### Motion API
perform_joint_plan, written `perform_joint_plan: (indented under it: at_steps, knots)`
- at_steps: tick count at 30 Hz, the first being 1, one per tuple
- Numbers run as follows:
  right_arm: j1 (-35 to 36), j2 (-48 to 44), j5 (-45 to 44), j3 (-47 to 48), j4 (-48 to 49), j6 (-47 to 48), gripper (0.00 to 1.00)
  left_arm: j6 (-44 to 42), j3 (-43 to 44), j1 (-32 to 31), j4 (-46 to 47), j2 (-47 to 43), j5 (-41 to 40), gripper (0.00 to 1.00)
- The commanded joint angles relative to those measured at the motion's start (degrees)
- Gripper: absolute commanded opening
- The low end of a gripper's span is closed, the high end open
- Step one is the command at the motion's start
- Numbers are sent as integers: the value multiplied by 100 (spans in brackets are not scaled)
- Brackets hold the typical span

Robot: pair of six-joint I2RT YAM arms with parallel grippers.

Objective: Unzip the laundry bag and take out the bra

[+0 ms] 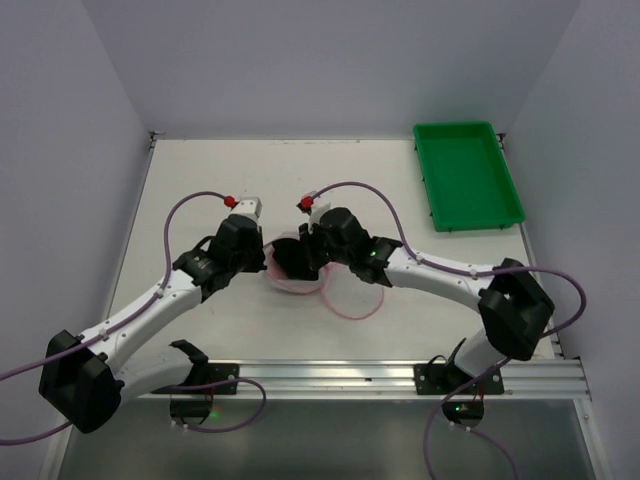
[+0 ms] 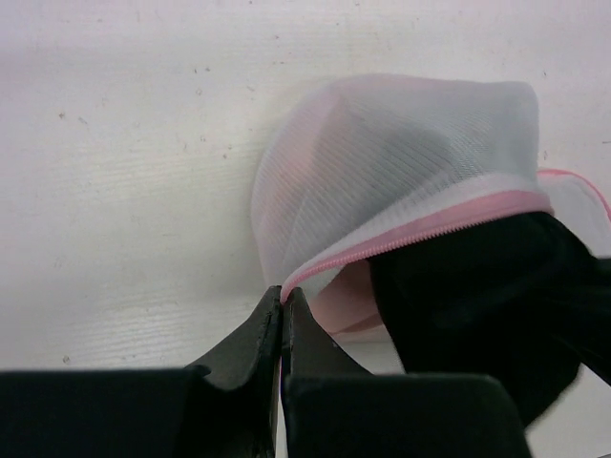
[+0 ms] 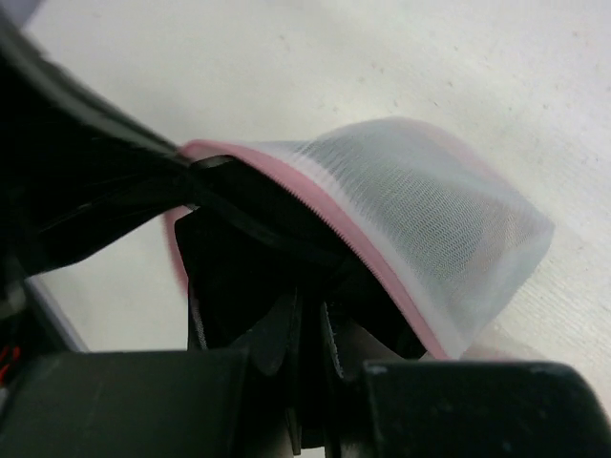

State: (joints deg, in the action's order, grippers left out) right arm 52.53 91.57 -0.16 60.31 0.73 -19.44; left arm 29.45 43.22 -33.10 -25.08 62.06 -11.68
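The laundry bag point(image 1: 348, 296) lies unzipped in the middle of the table, its white mesh dome point(image 2: 401, 162) lifted. The black bra point(image 2: 487, 296) fills the opening under the pink zip rim point(image 2: 439, 225). My left gripper point(image 2: 283, 294) is shut on the end of that rim, at the bag's left side point(image 1: 268, 264). From the right, my right gripper point(image 3: 310, 307) reaches into the opening and is shut on a fold of the bra point(image 3: 239, 258), beneath the raised mesh half point(image 3: 439, 210). From above, the bra point(image 1: 292, 258) shows dark between the two grippers.
A green rectangular tray point(image 1: 467, 175) sits at the back right of the table. White walls close in the left, back and right sides. A metal rail point(image 1: 400, 380) runs along the near edge by the arm bases.
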Motion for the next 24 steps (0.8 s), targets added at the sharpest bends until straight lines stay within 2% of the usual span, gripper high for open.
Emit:
perform_joint_plan:
  at_steps: [1, 8, 11, 13, 15, 18, 19, 21, 22, 24]
  knots:
    - [-6, -806, 700, -265, 410, 169, 0, 96, 63, 102, 223, -116, -45, 0]
    - [-366, -2159, 1896, -661, 955, -77, 0, 131, 134, 164, 328, 51, 184, 0]
    - [-900, -2573, 2686, -477, 937, -366, 0, 166, 195, 199, 390, 165, 342, 0]
    - [-1165, -2688, 3634, -310, 1042, -586, 0, 184, 257, 208, 451, 314, 508, 0]
    - [-1473, -2811, 3909, -109, 1035, -754, 0, 219, 344, 216, 565, 411, 640, 0]
    - [-1876, -2996, 3280, 303, 318, -369, 0, 236, 406, 216, 679, 517, 773, 0]
    - [-1991, -3005, 2555, 436, 61, -246, 0, 236, 424, 216, 689, 552, 816, 0]
    - [-2378, -2865, 1752, 813, -572, 141, 0, 228, 450, 216, 732, 587, 860, 0]
    - [-2510, -2760, 834, 954, -740, 247, 0, 228, 468, 216, 750, 614, 930, 0]
    - [-3063, -2312, 160, 1340, -1118, 283, 0, 219, 459, 208, 820, 666, 992, 0]
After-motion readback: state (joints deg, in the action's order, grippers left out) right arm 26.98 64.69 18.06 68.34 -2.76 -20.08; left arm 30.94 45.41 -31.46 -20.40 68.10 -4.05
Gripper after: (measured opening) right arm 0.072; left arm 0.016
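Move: The right hand already holds the bra half out of the bag's mouth; the green tray it is bound for lies about 32 cm ahead, 44 cm to its right and 10 cm below. The laundry bag's middle is some 4 cm to its left, 2 cm ahead and 8 cm lower, the open flap about 10 cm right, 4 cm back and 10 cm below. From the left hand, pinching the zip edge, the bag lies about 7 cm right, 2 cm ahead and 8 cm below, the tray 33 cm ahead and 55 cm right. Keeping the bra pinched, the right hand pulls it up out of the bag's mouth, drawing back about 5 cm at first while it climbs, then, still rising to some 25 cm in all, swings right and finally quickly forward on the tray's side, its wrist rolling left side up and the fingers tipping upward by some 30 degrees altogether. The left hand keeps its shut pinch on the zip edge to hold the bag back, easing only about 3 cm to the right and a little forward. ##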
